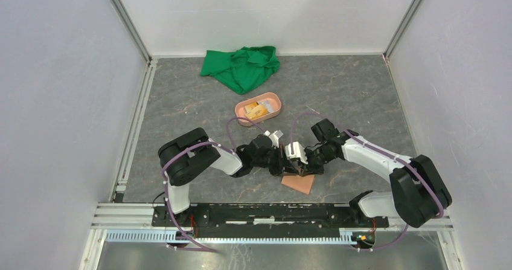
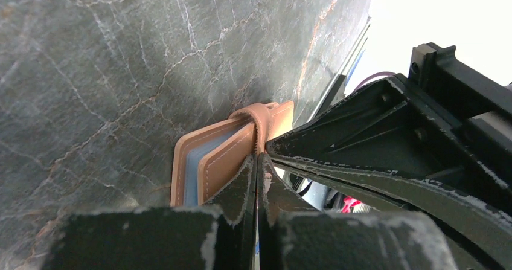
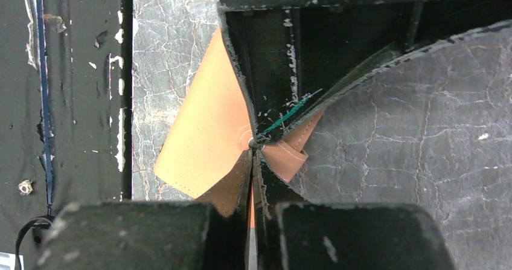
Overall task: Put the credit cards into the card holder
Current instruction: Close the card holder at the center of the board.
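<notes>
The tan card holder (image 1: 300, 183) sits on the table near the front, between the two arms. Both grippers meet over its upper edge. My left gripper (image 2: 258, 155) is shut on the card holder (image 2: 223, 155), pinching its leather beside the looped closing tab (image 2: 261, 114). A light blue inner sleeve (image 2: 192, 176) shows edge-on between the holder's leaves. My right gripper (image 3: 253, 149) is shut on a leaf of the card holder (image 3: 199, 131), with a tan sliver between its fingers. The left gripper's fingers (image 3: 265, 70) come in from the opposite side, tip to tip with mine.
A salmon-pink oval tray (image 1: 273, 99) with small orange and white items stands behind the grippers. A crumpled green cloth (image 1: 241, 67) lies at the back by the wall. The metal rail (image 1: 265, 212) runs along the near edge, close to the card holder.
</notes>
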Action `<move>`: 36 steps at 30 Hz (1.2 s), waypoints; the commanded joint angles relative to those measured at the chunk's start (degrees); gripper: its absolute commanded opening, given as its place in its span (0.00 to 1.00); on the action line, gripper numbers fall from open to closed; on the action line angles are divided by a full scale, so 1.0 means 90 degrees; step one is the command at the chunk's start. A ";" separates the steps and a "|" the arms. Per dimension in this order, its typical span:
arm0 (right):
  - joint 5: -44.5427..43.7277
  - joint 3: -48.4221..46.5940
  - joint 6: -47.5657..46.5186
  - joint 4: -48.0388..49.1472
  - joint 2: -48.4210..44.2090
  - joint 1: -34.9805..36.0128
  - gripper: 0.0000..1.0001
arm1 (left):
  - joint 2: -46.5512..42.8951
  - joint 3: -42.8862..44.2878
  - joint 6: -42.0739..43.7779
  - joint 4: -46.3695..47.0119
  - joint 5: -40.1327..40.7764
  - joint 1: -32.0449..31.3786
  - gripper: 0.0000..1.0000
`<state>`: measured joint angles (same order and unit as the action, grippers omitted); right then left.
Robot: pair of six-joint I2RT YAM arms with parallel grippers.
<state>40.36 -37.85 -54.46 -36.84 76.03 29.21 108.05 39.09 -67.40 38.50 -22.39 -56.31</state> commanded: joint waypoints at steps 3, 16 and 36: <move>-0.0176 0.0264 -0.0053 0.0110 0.0065 0.0280 0.05 | 0.0181 -0.0295 0.0556 -0.1237 0.0285 -0.0167 0.02; -0.0478 0.0250 0.0201 0.0361 0.0126 0.0462 0.07 | 0.0031 -0.0503 0.0429 -0.1028 0.0228 -0.0164 0.02; -0.0578 0.0230 0.0138 0.0333 0.0044 0.0545 0.09 | -0.0098 -0.0274 0.0497 -0.0722 -0.0094 -0.0142 0.25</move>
<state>37.60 -37.15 -52.71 -35.20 75.61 33.28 106.65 37.12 -67.33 39.86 -22.41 -56.69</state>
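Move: Right at both sets of tips is the card holder's strap, looped over the holder's far edge: about 1 cm ahead of the right hand point and 1 cm below it, about 1 cm ahead and 1 cm to the right of the left one. The holder's middle lies some 2 cm back and 1 cm left of the right tips, 1 cm lower. The pink tray stands about 21 cm ahead of them and 14 cm to the left. Keeping its nearly shut fingertips on the strap, the right hand eases back and left about half a centimetre each, and sinks nearly as much early on, seeming to press the strap against the holder. The left hand creeps back and left about half a centimetre beside it, and towards the end its shut fingers open roughly a fifth around the strap's end. ##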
